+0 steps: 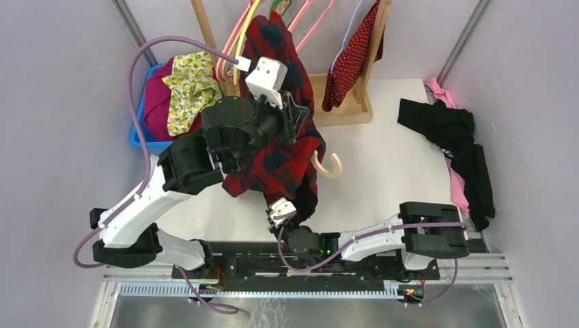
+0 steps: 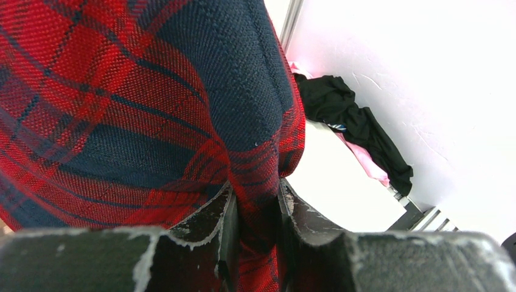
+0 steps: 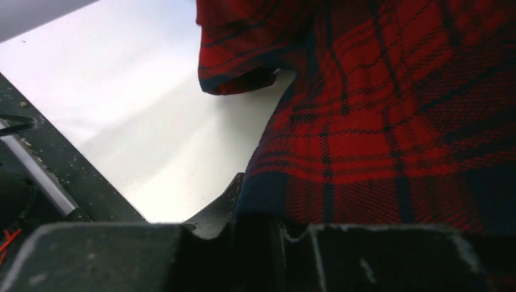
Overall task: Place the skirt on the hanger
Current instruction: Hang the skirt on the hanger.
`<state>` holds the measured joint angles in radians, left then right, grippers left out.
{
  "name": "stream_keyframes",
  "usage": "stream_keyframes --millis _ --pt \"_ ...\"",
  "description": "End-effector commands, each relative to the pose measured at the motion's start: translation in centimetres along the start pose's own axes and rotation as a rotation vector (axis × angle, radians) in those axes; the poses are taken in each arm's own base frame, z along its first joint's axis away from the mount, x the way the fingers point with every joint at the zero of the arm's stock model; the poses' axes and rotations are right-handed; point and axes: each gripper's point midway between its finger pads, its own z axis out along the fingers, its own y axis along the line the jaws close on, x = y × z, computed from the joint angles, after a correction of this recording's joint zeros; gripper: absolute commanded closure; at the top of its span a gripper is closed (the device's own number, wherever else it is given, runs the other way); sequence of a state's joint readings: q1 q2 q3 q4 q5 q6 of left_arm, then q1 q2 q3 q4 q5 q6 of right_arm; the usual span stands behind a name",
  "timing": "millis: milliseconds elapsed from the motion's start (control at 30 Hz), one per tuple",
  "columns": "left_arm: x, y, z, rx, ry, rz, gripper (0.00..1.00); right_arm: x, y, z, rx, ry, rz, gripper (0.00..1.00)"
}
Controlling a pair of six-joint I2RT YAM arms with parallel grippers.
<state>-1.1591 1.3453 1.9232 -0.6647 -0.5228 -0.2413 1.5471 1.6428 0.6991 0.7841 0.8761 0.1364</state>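
The dark-red polka-dot skirt (image 1: pixel 349 61) hangs at the wooden rack at the back, on the thin pale lilac-blue hanger (image 1: pixel 345 37). Neither gripper touches it. My left gripper (image 1: pixel 297 116) (image 2: pixel 255 194) is raised over the table's middle and shut on a fold of a red-and-black plaid garment (image 1: pixel 280 164) (image 2: pixel 122 109). That garment drapes down from the left gripper. My right gripper (image 1: pixel 290 205) (image 3: pixel 268 201) sits low near the front edge, shut on the plaid garment's (image 3: pixel 395 121) lower hem. A curved pale wooden hanger (image 1: pixel 332 169) pokes out beside the plaid cloth.
A blue bin (image 1: pixel 140 133) at the back left holds a magenta cloth (image 1: pixel 158 99) and a lemon-print cloth (image 1: pixel 191 89). Pink hangers (image 1: pixel 311 24) hang on the wooden rack (image 1: pixel 355 109). A black garment (image 1: pixel 454 137) and pink cloth (image 1: pixel 459 191) lie at the right.
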Motion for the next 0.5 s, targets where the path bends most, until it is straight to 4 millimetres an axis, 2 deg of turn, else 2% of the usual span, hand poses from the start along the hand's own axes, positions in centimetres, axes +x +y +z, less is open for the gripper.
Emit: stream_keyframes --millis 0,167,467 --pt "-4.8 0.8 -2.2 0.001 -0.155 -0.044 0.97 -3.8 0.1 -1.3 -0.075 -0.062 0.083 0.85" --pt "-4.5 1.1 -2.1 -0.011 -0.151 -0.03 0.97 -6.5 0.7 -3.9 -0.215 -0.109 0.091 0.97" --pt "-4.4 1.9 -2.3 -0.049 -0.141 -0.016 0.97 -9.4 0.4 -8.3 -0.374 -0.142 0.106 0.99"
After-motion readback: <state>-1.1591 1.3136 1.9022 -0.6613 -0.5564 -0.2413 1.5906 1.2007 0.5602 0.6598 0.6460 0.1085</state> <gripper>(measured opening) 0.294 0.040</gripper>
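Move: The skirt's lower hem is right at my right fingers, already between the half-closed pads. The hanger's wooden hook, sticking out of the skirt, is about 30 cm above that hand, some 12 cm to its right and 2 cm farther out; the skirt's loose left corner hangs about 9 cm to its left, 5 cm ahead and 6 cm higher. From my left hand, gripping the skirt up high, the hem is roughly 35 cm below, 8 cm back and 7 cm to the left. I finish closing my right fingers on the skirt's hem and pinch it, then lift it about 8 cm while drawing it back some 5 cm and a little right, the wrist turning about 15 degrees counter-clockwise and rolling its left side up. My left hand keeps its grip on the skirt up high and eases just over a centimetre left. ##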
